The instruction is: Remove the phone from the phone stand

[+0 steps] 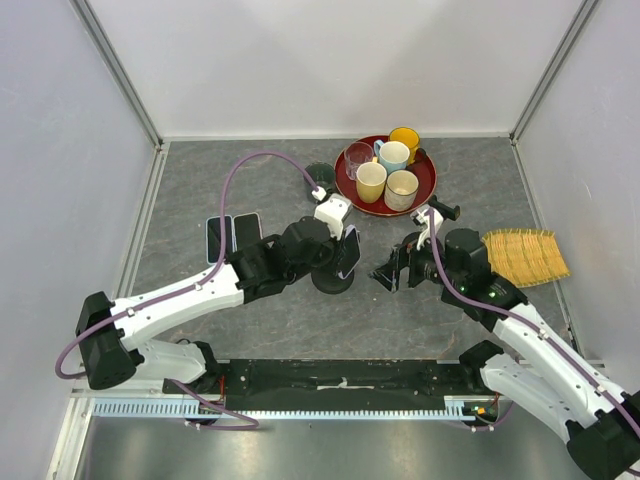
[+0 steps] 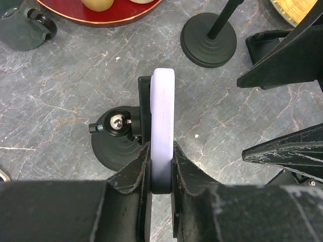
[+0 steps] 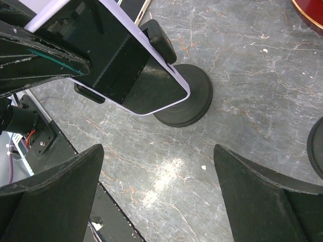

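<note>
A phone (image 1: 348, 250) in a lavender case stands on edge in the clamp of a black phone stand (image 1: 332, 281) at the table's middle. My left gripper (image 2: 161, 169) is shut on the phone (image 2: 163, 116), one finger against each face. The stand's round base (image 2: 113, 151) and ball joint lie just left of it. In the right wrist view the phone's dark screen (image 3: 121, 65) sits between the stand's clamp tabs above the base (image 3: 186, 103). My right gripper (image 3: 159, 201) hangs open over bare table, right of the stand, holding nothing.
A red tray (image 1: 428, 180) with several cups sits at the back. A bamboo mat (image 1: 525, 255) lies at the right. Two phones (image 1: 232, 232) lie flat at the left. A second black stand base (image 2: 208, 40) stands close beyond the held phone.
</note>
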Robot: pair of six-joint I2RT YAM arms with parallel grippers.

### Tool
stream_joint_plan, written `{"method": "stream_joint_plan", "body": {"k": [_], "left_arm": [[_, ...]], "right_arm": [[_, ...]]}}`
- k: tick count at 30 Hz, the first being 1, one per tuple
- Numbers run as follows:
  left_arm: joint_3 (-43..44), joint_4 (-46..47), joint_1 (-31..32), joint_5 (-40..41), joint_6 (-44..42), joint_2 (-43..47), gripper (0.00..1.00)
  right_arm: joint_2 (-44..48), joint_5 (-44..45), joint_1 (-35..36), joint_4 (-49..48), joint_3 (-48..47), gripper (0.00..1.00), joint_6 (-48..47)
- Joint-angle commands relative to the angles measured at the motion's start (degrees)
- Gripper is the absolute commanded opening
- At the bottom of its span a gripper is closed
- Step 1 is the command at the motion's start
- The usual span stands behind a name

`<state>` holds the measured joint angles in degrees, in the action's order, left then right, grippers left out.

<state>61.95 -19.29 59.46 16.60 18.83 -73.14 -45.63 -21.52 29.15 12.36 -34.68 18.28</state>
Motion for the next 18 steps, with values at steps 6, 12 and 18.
{"method": "stream_joint_plan", "body": {"k": [6,12,18], "left_arm": [[2.8,3.0,0.8,3.6,1.7,0.4,0.51],[3.4,3.0,0.7,3.4,2.3,2.6,0.76],[2.5,3.4,-2.3,0.2,2.6,7.1,0.81]], "right_arm": [[2.6,1.3,0.2,1.3,-1.4,0.97,0.3],[2.8,1.2,0.1,1.7,-1.5,0.97,0.0],[1.9,1.3,0.3,2.1,-2.0,0.97,-0.1]]}}
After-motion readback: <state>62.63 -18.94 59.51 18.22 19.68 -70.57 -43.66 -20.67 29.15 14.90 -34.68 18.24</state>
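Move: The phone, upright in its stand, is gripped near its upper end by the left fingers; its middle lies some 2 cm ahead, 3 cm right and 4 cm below the left hand. The stand's base is about 3 cm ahead and 18 cm down, the empty stand roughly 10 cm ahead and 22 cm right, the green mug some 28 cm ahead and 2 cm left. From the right hand the phone is about 3 cm ahead, 9 cm left, level. The phone's upper end comes free as the left fingers open wide on either side of it, the hand at first almost in place. Only then does the left hand lift away, straight up by about 2.5 cm and gathering speed, its wrist barely turning. ##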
